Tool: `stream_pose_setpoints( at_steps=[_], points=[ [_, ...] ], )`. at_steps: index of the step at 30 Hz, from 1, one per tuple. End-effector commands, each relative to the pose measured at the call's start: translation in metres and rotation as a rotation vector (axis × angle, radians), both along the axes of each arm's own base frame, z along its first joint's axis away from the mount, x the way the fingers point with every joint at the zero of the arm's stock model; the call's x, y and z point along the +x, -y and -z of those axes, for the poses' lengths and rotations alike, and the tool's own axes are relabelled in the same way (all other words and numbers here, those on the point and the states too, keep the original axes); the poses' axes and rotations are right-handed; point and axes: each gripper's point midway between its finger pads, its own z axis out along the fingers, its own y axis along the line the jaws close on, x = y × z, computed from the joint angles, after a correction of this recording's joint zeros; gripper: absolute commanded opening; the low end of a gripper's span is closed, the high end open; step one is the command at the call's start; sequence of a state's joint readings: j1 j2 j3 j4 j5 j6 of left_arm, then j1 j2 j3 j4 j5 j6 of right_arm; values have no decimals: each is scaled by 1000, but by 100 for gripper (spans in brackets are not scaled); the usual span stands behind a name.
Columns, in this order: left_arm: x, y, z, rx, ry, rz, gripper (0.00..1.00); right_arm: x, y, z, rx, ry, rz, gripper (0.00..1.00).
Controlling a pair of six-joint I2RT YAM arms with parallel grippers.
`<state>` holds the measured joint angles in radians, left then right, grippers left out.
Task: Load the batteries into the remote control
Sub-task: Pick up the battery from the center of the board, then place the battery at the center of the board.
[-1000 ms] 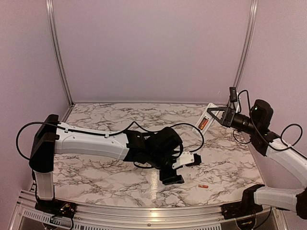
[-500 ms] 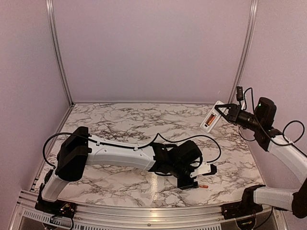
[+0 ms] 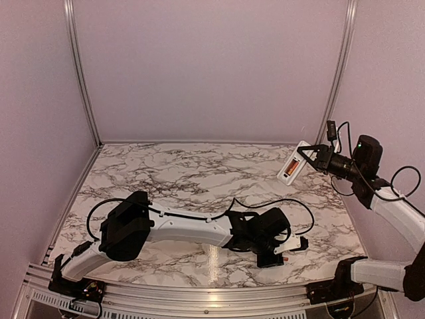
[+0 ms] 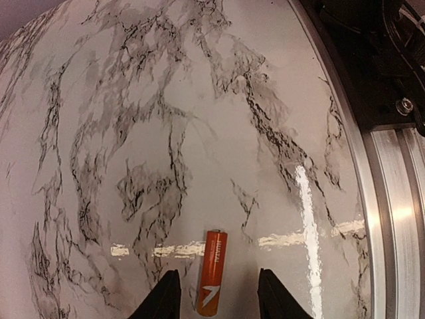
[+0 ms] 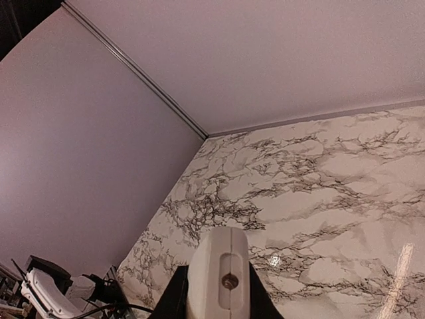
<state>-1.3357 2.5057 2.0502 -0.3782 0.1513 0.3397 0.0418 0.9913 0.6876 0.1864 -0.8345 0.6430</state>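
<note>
One battery [image 4: 212,272], orange-red with a pale tip, lies flat on the marble. My left gripper [image 4: 219,300] is low over it and open. Its dark fingertips [image 4: 166,298] stand on either side of the battery's near end with a gap on each side. From above, the left gripper [image 3: 292,246] is near the table's front right and hides that battery. My right gripper [image 3: 312,157] is shut on the white remote control [image 3: 292,170] and holds it up off the table at the right. An orange battery [image 3: 290,168] sits in its back recess. The right wrist view shows the remote's end [image 5: 222,276] between the fingers.
The aluminium front rail [image 4: 392,199] runs just in front of the loose battery, with dark hardware [image 4: 372,53] beyond it. The right arm's base [image 3: 335,287] stands at the front right corner. Lilac walls close the marble table [image 3: 186,173] on three sides.
My left arm has swept right and toward the front edge until its gripper straddles the loose battery, and its jaws have narrowed. The right gripper shifted the remote slightly, then held still.
</note>
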Motion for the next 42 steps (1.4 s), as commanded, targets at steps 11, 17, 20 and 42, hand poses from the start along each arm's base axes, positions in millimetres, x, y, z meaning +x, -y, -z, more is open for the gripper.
stream_pose_setpoints(
  at_steps=[11,17,20,42],
  points=[
    [5,-28,39,162,25,-34,13,5,0,-10,11,27,-12,0],
    [22,-68,35,250,16,-138,0,7,-1,-5,9,20,-24,0],
    [32,-96,24,272,-22,-233,0,9,-1,-2,7,14,-28,0],
    [146,-309,-77,-188,-316,-1700,0,11,-5,7,33,4,-60,0]
  ],
)
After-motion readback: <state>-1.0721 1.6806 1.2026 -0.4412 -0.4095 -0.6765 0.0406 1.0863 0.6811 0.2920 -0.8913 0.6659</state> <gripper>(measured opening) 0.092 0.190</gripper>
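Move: Lying almost within the open left fingers is the orange battery, its length running left-right. Its middle is about 2 cm to the left hand's right, level with it in the forward direction and some 2 cm below. Nothing else stands near it on the bare table. From the right hand, which still holds the remote control, the same battery lies roughly 18 cm back, 3 cm to the left and 28 cm below. Sinking barely 1.5 cm, the left hand shuts its fingers across the battery near its left end. It then carries the battery off left and forward, about 28 cm left and 14 cm forward, skimming low over the table before climbing some 10 cm late on. On the way it swings about 75 degrees counter-clockwise, until the fingers point mainly forward and down, keeping their grip. ##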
